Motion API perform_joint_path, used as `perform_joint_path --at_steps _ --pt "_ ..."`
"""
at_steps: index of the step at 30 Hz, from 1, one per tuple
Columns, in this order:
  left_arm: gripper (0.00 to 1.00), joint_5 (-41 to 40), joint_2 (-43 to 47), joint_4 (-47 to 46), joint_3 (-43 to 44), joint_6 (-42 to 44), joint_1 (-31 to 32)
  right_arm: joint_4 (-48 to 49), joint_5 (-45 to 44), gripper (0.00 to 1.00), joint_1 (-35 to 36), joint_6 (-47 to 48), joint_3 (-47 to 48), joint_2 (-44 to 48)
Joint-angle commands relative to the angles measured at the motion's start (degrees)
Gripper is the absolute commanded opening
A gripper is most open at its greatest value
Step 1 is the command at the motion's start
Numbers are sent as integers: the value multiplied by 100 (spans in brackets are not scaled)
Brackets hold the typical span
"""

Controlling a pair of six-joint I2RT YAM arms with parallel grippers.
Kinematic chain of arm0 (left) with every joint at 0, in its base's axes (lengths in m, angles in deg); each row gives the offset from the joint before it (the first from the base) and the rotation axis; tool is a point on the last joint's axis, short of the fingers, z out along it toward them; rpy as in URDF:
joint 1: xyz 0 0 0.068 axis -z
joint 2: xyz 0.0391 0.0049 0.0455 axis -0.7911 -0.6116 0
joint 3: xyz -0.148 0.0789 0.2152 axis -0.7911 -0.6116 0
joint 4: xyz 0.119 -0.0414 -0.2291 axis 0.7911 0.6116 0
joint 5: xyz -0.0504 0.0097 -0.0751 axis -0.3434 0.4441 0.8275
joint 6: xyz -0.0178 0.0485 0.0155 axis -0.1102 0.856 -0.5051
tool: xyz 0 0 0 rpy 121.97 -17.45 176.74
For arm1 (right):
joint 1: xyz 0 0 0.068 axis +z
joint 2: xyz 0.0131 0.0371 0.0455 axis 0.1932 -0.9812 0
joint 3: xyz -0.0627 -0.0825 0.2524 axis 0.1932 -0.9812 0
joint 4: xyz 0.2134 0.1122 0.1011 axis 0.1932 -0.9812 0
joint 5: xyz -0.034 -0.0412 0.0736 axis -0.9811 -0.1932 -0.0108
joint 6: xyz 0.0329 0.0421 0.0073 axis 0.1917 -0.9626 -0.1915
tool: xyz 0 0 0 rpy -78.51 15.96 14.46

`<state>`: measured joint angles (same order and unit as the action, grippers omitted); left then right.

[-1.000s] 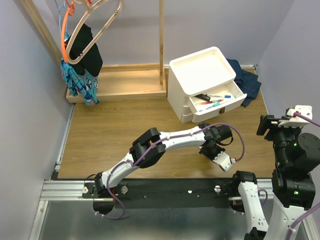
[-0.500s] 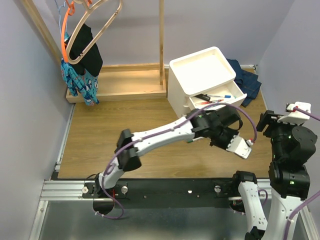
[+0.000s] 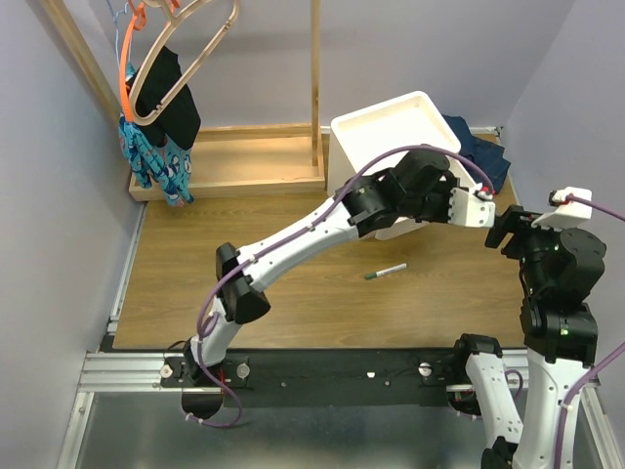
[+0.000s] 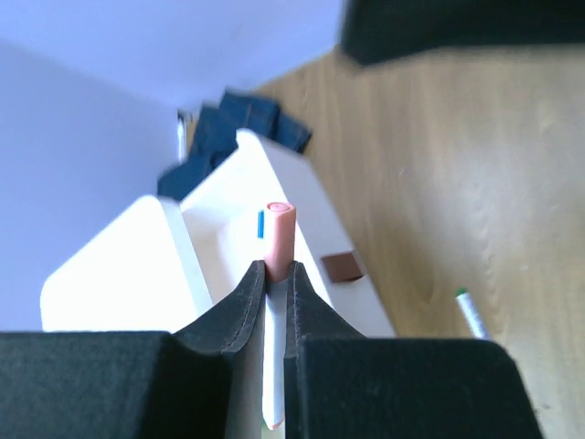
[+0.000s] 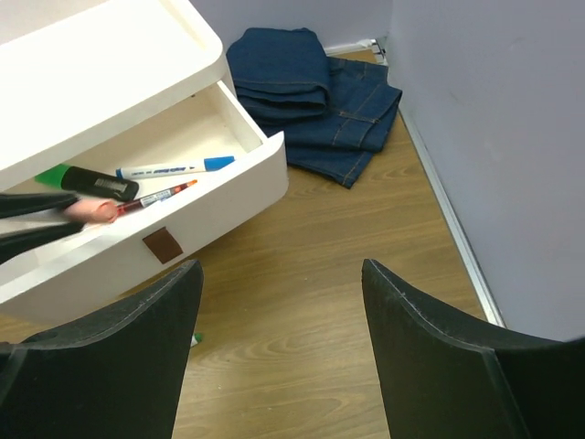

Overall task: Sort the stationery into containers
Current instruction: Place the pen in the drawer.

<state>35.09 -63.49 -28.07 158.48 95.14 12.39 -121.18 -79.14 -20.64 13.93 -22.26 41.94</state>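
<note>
My left gripper (image 4: 277, 274) is shut on a slim white marker with an orange cap (image 4: 278, 227) and holds it over the open top drawer (image 5: 196, 215) of the white drawer unit (image 3: 395, 132). In that drawer lie a thick black-and-green marker (image 5: 87, 181), a blue-capped marker (image 5: 174, 168) and a red-tipped one (image 5: 155, 197). A green-capped marker (image 3: 386, 271) lies on the wooden table in front of the unit. To the right of the drawer my right gripper (image 5: 279, 274) stands open over bare wood with nothing between its fingers.
Folded jeans (image 5: 311, 82) lie behind the unit by the right wall. A wooden rack base (image 3: 234, 161) with posts sits at the back. Hangers and clothes (image 3: 156, 117) hang at the back left. My left arm (image 3: 322, 220) stretches across the table.
My left arm has swung up from the near table to the open drawer with the orange-capped marker. The green-capped marker on the table is now uncovered. The right gripper has shifted slightly.
</note>
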Motion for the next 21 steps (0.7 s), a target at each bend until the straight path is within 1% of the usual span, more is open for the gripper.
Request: perform_joint_path --at_steps 1,5,6,7,8,9,10,12,15,16,17,18,19,20,21 --pt "0 -350 -364 -156 298 -223 -325 87 63 78 -26 -20 97 -178" --pt "0 -341 -610 -262 333 -310 -509 52 45 78 -43 24 150 -239" --pt "5 -350 -637 -271 325 -319 -544 44 45 78 -52 32 150 -248" --pt "15 -428 -655 -279 307 -346 -553 35 36 78 -87 41 167 -248" --pt "26 -533 -646 -366 264 -355 -545 26 45 78 -96 41 167 -248" --pt "42 -604 -594 -446 202 -372 -519 17 45 78 -114 41 158 -248" --pt "46 -701 -532 -516 28 -372 -492 8 54 78 -149 33 150 -248" --pt "52 -693 -225 -762 -166 -311 -457 -1 89 78 -184 32 132 -248" --pt "56 -675 398 -1192 -650 -354 -325 -1 168 78 -237 32 62 -213" --pt "57 -745 600 -1341 -1051 -424 -299 -9 229 78 -254 32 36 -213" --pt "58 -1033 1037 -1665 -1307 -555 -255 -9 273 78 -254 50 -17 -196" --pt "59 -1131 1294 -1833 -1615 -731 -255 -1 334 78 -263 111 -61 -187" --pt "60 -1289 1575 -2009 -2462 -1246 -281 17 500 77 -272 146 -105 -169" --pt "61 -1386 2230 -2472 -3018 -1469 -351 61 632 77 -272 208 -149 -134" --pt "62 -1361 2602 -2764 -3659 -1697 -412 70 773 75 -272 339 -254 -125"
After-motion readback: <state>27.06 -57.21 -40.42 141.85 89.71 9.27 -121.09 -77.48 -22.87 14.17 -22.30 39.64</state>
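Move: The pink-capped pen is already in the left hand's fingers. The open drawer it is meant for has its middle about 9 cm ahead of that hand, 2 cm to its left and some 14 cm below. The cabinet's top tray is about 20 cm ahead and 8 cm left, 9 cm below; a green-capped pen lies on the table roughly 3 cm back, 8 cm left, 32 cm down. From the right hand, the drawer is about 14 cm ahead, 17 cm left and 13 cm below. The pink-capped pen, still gripped at first, is carried by the left hand forward about 7 cm and down some 6 cm over the open drawer, the hand turning roughly 10 degrees counter-clockwise. There the fingers open and let go of the pen, and the hand rises about 4 cm and eases back some 3 cm with the fingers left open. ##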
